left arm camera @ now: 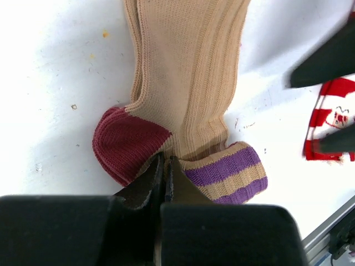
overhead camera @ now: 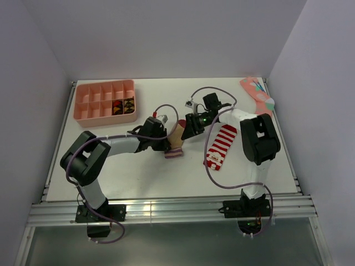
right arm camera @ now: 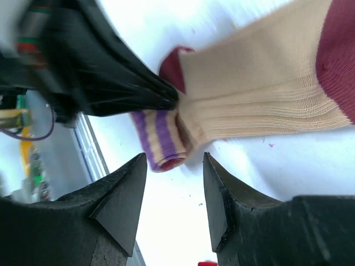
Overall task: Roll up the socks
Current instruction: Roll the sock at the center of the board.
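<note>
The tan sock (overhead camera: 177, 136) lies mid-table, its dark red heel (left arm camera: 125, 141) and purple-striped cuff (left arm camera: 233, 173) bunched together at the near end. My left gripper (left arm camera: 165, 160) is shut, pinching the sock's fabric where heel and cuff meet. In the right wrist view that same left gripper (right arm camera: 166, 98) grips the tan sock (right arm camera: 260, 100) beside the cuff (right arm camera: 161, 138). My right gripper (right arm camera: 173, 157) hangs open just above the cuff with nothing between its fingers. The red-and-white striped sock (overhead camera: 221, 145) lies flat to the right, apart from both grippers, and its edge (left arm camera: 330, 119) shows in the left wrist view.
A pink sock (overhead camera: 257, 95) with a teal and grey pattern lies at the back right corner. A pink compartment tray (overhead camera: 89, 102) with small dark items stands at the back left. The table's front rail (overhead camera: 166, 208) runs along the near edge.
</note>
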Robot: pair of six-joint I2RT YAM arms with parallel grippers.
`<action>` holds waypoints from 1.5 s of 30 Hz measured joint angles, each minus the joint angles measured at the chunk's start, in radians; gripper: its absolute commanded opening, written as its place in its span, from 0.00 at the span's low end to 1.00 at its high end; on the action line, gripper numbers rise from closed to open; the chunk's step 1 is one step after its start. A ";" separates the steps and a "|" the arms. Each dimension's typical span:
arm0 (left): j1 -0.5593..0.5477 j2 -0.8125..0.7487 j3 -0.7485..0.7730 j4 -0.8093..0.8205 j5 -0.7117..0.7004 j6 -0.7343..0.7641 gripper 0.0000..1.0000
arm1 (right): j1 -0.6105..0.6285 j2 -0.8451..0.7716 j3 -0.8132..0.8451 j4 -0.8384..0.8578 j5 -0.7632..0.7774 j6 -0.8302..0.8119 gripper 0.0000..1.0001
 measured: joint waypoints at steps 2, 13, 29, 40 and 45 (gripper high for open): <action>0.000 0.013 0.027 -0.035 -0.001 -0.003 0.00 | -0.004 -0.053 -0.024 0.034 0.005 0.003 0.52; 0.015 0.080 0.151 -0.188 0.020 0.005 0.00 | 0.079 -0.163 -0.175 0.201 0.105 -0.052 0.50; 0.093 0.115 0.195 -0.254 0.105 0.028 0.00 | 0.284 -0.273 -0.307 0.358 0.402 -0.257 0.52; 0.133 0.129 0.192 -0.268 0.189 0.066 0.00 | 0.282 -0.275 -0.322 0.452 0.320 -0.311 0.52; 0.139 0.142 0.210 -0.290 0.208 0.080 0.00 | 0.276 -0.290 -0.341 0.448 0.284 -0.378 0.53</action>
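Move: The left gripper already pinches the fold of the tan sock. From the right gripper the purple-striped cuff lies about 7 cm left, 6 cm back and 5 cm below; the sock's dark red toe is some 6 cm ahead and 3 cm left, and the red-striped sock about 13 cm right and 4 cm back, both some 6 cm lower. From the left gripper that cuff is roughly 3 cm back and 2 cm right, about level. Lift the right gripper about 3 cm, then swing it back and left while sinking again, and ease it farther left with little more height change, fingers half open, rolling some 45 degrees as it closes in on the striped cuff. Keep the left fingers shut on the fold, shifting it a couple of centimetres left and slightly forward while tipping them more steeply down. ##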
